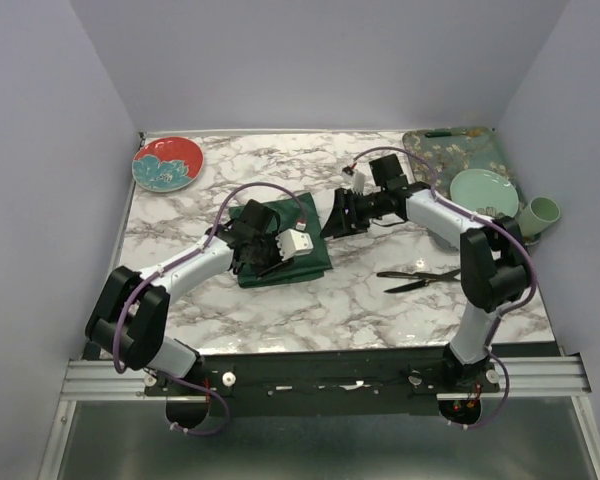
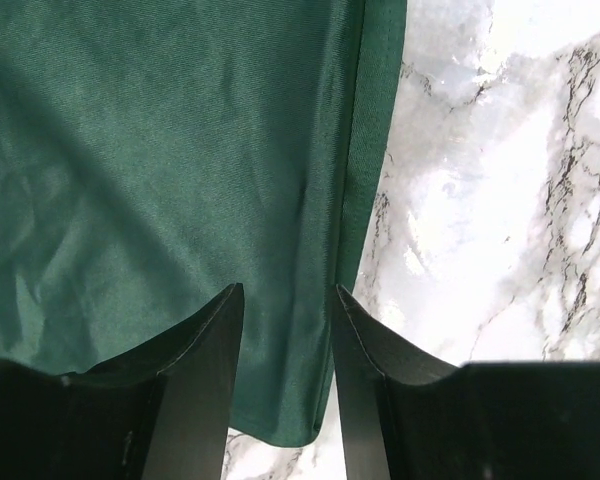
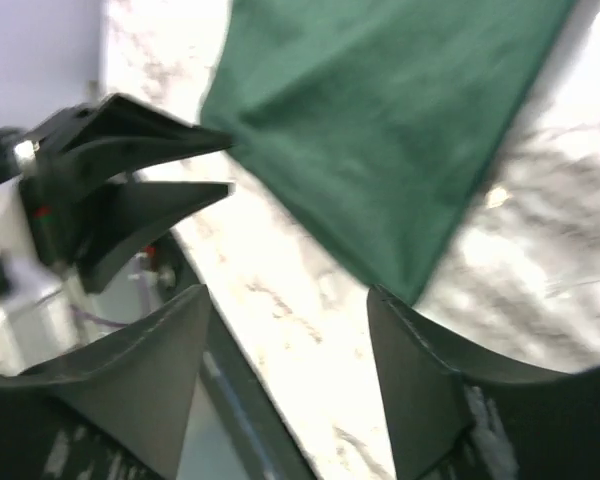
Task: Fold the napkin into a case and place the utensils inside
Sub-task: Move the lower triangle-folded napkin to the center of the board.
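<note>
The napkin (image 1: 280, 245) is a dark green cloth lying folded on the marble table (image 1: 380, 310), left of centre. My left gripper (image 1: 265, 258) hovers over it. In the left wrist view its open fingers straddle the cloth's hemmed right edge (image 2: 355, 200), with the gripper (image 2: 288, 290) just above the fabric and gripping nothing. My right gripper (image 1: 332, 222) stands open at the napkin's right side; in its own view the gripper (image 3: 288, 291) is over bare marble, and a corner of the napkin (image 3: 380, 120) lies just beyond the right finger. The utensils (image 1: 420, 278), slim and black, lie on the table to the right.
A red floral plate (image 1: 167, 163) sits at the back left. At the back right are a teal floral tray (image 1: 450, 152), a pale green plate (image 1: 483, 190) and a green cup (image 1: 540, 215). Purple cables run along both arms. Lavender walls close in three sides.
</note>
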`<action>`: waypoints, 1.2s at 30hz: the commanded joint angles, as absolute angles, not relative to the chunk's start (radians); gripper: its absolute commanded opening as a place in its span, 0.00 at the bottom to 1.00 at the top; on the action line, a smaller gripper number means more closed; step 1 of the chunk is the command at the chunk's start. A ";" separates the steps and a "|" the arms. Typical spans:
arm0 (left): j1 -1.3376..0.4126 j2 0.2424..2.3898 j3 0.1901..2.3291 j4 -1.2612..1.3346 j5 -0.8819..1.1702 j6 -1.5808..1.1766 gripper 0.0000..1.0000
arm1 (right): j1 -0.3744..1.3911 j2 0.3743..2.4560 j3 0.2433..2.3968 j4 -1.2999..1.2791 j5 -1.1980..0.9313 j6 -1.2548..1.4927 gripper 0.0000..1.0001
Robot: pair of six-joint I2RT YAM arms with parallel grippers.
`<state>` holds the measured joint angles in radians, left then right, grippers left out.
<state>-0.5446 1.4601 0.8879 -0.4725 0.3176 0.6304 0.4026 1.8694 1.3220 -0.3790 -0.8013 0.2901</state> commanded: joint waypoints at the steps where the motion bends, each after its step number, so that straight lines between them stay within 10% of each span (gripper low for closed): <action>1: -0.543 1.483 0.887 -0.442 0.308 0.574 0.49 | 0.399 1.792 1.138 -0.278 -0.954 0.428 0.79; 6: -0.541 1.496 0.873 -0.416 0.287 0.581 0.49 | 0.416 1.787 1.048 -0.117 -1.006 0.589 1.00; 36: -0.542 1.422 0.690 -0.206 0.242 0.626 0.48 | 0.555 1.793 0.758 0.428 -0.680 1.080 1.00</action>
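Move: The napkin's near right corner lies about 10 cm back from the right hand, roughly 1 cm to its left and 10 cm below. From the left hand, the napkin's near edge is almost straight below, some 5 cm down and 1 cm back, with that same corner about 14 cm to the right and 2 cm back. The utensils lie about 20 cm right of the right hand and 12 cm back. Right hand swings 8 cm back, 5 down towards the napkin's corner, opening wide; left sinks to its near edge. ##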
